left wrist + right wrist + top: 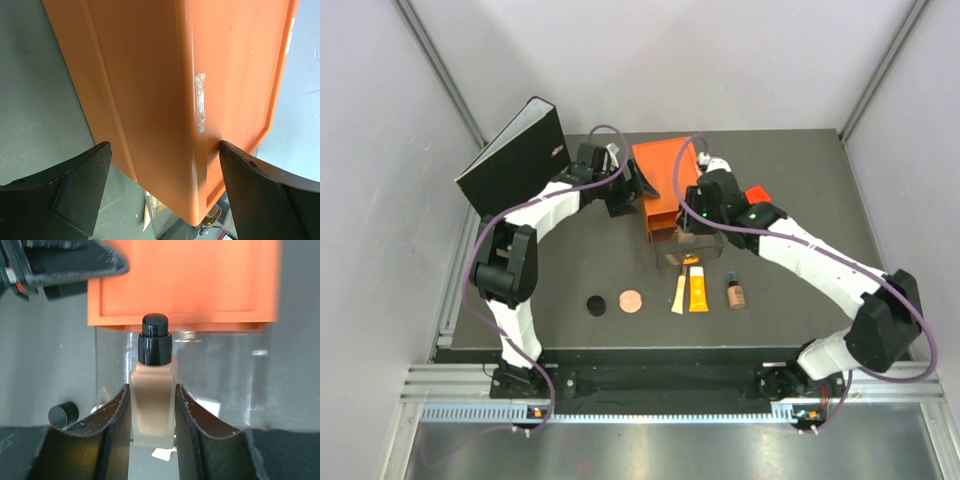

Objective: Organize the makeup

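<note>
My right gripper (152, 390) is shut on a tan bottle (152, 372) with a black cap, held upright in front of the clear compartment (220, 370) under the large orange box (185, 280). In the top view the right gripper (692, 222) is at that box's near right side. My left gripper (165, 147) stands open, straddling a corner of the orange box (150, 75); in the top view the left gripper (632, 190) is at the box's left side. On the table lie a black disc (596, 304), a copper disc (631, 300), a beige tube (678, 295), an orange-yellow tube (698, 290) and another tan bottle (735, 292).
A black binder (515, 155) stands open at the back left. A small red cube (758, 195) sits right of the orange box (660, 170), behind my right arm. A small black round thing (63, 415) shows low on the left of the right wrist view.
</note>
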### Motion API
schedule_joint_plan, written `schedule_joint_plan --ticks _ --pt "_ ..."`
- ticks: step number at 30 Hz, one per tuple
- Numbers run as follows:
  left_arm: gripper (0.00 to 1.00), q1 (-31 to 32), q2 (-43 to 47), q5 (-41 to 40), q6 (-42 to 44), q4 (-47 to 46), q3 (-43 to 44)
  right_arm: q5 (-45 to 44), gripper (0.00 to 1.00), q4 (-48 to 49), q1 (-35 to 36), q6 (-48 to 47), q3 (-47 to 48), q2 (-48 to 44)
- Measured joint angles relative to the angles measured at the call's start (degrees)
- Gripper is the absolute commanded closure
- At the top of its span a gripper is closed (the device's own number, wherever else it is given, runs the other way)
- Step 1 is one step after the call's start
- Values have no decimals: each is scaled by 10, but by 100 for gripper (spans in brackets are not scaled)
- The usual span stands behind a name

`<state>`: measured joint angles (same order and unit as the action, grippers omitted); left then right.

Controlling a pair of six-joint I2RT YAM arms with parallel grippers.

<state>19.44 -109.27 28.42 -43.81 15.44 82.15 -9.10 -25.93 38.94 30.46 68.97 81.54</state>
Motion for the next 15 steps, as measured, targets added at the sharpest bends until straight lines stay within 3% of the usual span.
schedule_joint_plan --ticks 11,15 --pt "8 -1 2 3 0 -5 -6 16 90 4 54 -4 55 97" --pt "8 -1 2 3 0 -5 -6 22 59 2 57 -4 65 104"
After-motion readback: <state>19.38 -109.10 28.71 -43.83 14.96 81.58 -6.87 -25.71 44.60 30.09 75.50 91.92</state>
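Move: Just in front of the orange box, the left end of the open clear drawer lies about 6 cm left of the right hand, roughly level with it in depth and some 11 cm below. The box's middle is about 16 cm ahead and 5 cm left; the loose foundation bottle lies 9 cm back and 12 cm right, the yellow tube 8 cm back and 2 cm right. From the left hand, that drawer end is some 10 cm back, 6 cm right and 7 cm below. Carrying the pinched foundation bottle cap-first, the right hand sweeps about 6 cm left across the open drawer to its left end, slowing as it arrives. It sinks some 2.5 cm on the way and turns slightly counter-clockwise, fingers keeping their hold. The left hand stays still, open fingers astride the orange box's left edge. ##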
